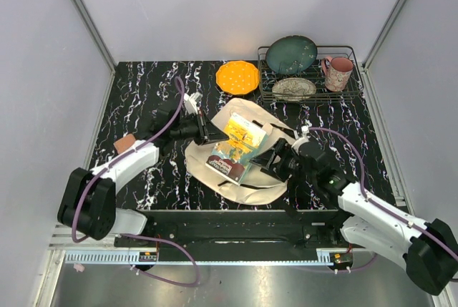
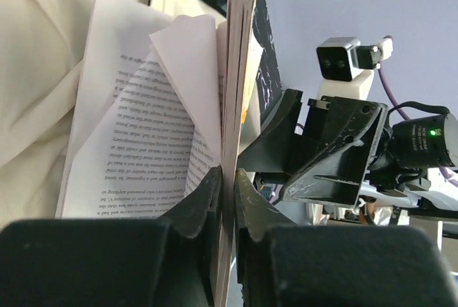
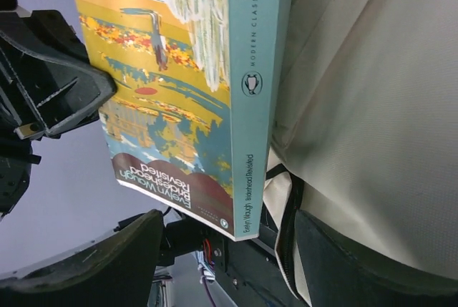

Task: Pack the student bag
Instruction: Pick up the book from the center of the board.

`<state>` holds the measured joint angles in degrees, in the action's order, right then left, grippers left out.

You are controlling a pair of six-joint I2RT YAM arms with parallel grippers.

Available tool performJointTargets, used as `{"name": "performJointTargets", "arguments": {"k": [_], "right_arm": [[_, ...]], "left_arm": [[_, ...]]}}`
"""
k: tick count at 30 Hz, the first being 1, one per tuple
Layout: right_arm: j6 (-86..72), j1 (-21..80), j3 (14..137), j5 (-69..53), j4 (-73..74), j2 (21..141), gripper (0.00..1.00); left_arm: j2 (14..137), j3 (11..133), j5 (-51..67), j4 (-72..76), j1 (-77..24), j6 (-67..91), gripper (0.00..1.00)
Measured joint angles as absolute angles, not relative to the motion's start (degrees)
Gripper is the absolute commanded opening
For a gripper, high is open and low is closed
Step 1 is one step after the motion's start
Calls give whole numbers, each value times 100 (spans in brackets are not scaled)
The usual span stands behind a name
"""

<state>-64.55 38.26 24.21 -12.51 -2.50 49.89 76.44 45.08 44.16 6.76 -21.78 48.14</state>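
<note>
The student bag (image 1: 247, 182), cream-beige fabric, lies flat in the middle of the table. Over it is a paperback book (image 1: 237, 148) with a yellow and teal cover, tilted. My left gripper (image 1: 207, 134) is shut on the book's edge; in the left wrist view the fingers (image 2: 204, 203) pinch a thin stack of pages (image 2: 227, 142) while other pages fan open. My right gripper (image 1: 275, 158) stands open beside the book's right side. In the right wrist view the book's spine (image 3: 250, 106) hangs between the wide-apart fingers (image 3: 93, 264), touching neither. The bag's fabric (image 3: 372, 106) and a black zipper lie behind it.
An orange plate (image 1: 237, 76) lies at the back of the table. A wire rack (image 1: 351, 92) at the back right holds a teal plate (image 1: 291, 54), a patterned dish (image 1: 294, 88) and a pink mug (image 1: 338, 72). A small brown block (image 1: 124, 143) lies by the left arm.
</note>
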Motion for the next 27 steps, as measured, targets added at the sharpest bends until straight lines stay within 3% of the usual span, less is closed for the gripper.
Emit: {"name": "performJointTargets", "arguments": {"k": [13,19,23,24,26,27], "right_arm": [[-6388,3830,2523,-1024,-1133,6471,76],[-6388,3859,2779,-1094,-1752,7196,59],[-6372,3861,2821,-1144,-1990,7459,37],[-6390,3861,2823,-1164,-2016,7505,20],[-6401,3863,2823,-1190,-2088,7537,3],[-6392,3868,2823,-1210,-2117,7537,0]], "left_arm": [[8189,4305,4445,1450,-2206,5105,0],[8350,4235,4480,1662,-2206,5131,0],[8364,4152,4484,1824,-2189,5170,0],[8366,4141,4484,1833,-2187,5170,0],[8368,4110,4480,1859,-2185,5168,2],[8370,4108,4473,1863,-2185,5168,13]]}}
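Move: The book, already pinched by the left hand, has its middle about 6 cm ahead of the open right hand, 7 cm to its left and 3 cm lower, with the blue spine nearest. From the left hand it lies roughly 4 cm back, 4 cm right and 3 cm lower. From the right hand, the cream bag's middle is some 5 cm ahead, 6 cm left and 12 cm below; the orange plate is about 28 cm ahead, 7 cm left. Right hand goes forward-left and down, about 7.5 cm, and pinches the book's spine; left lowers its edge 3.5 cm. ##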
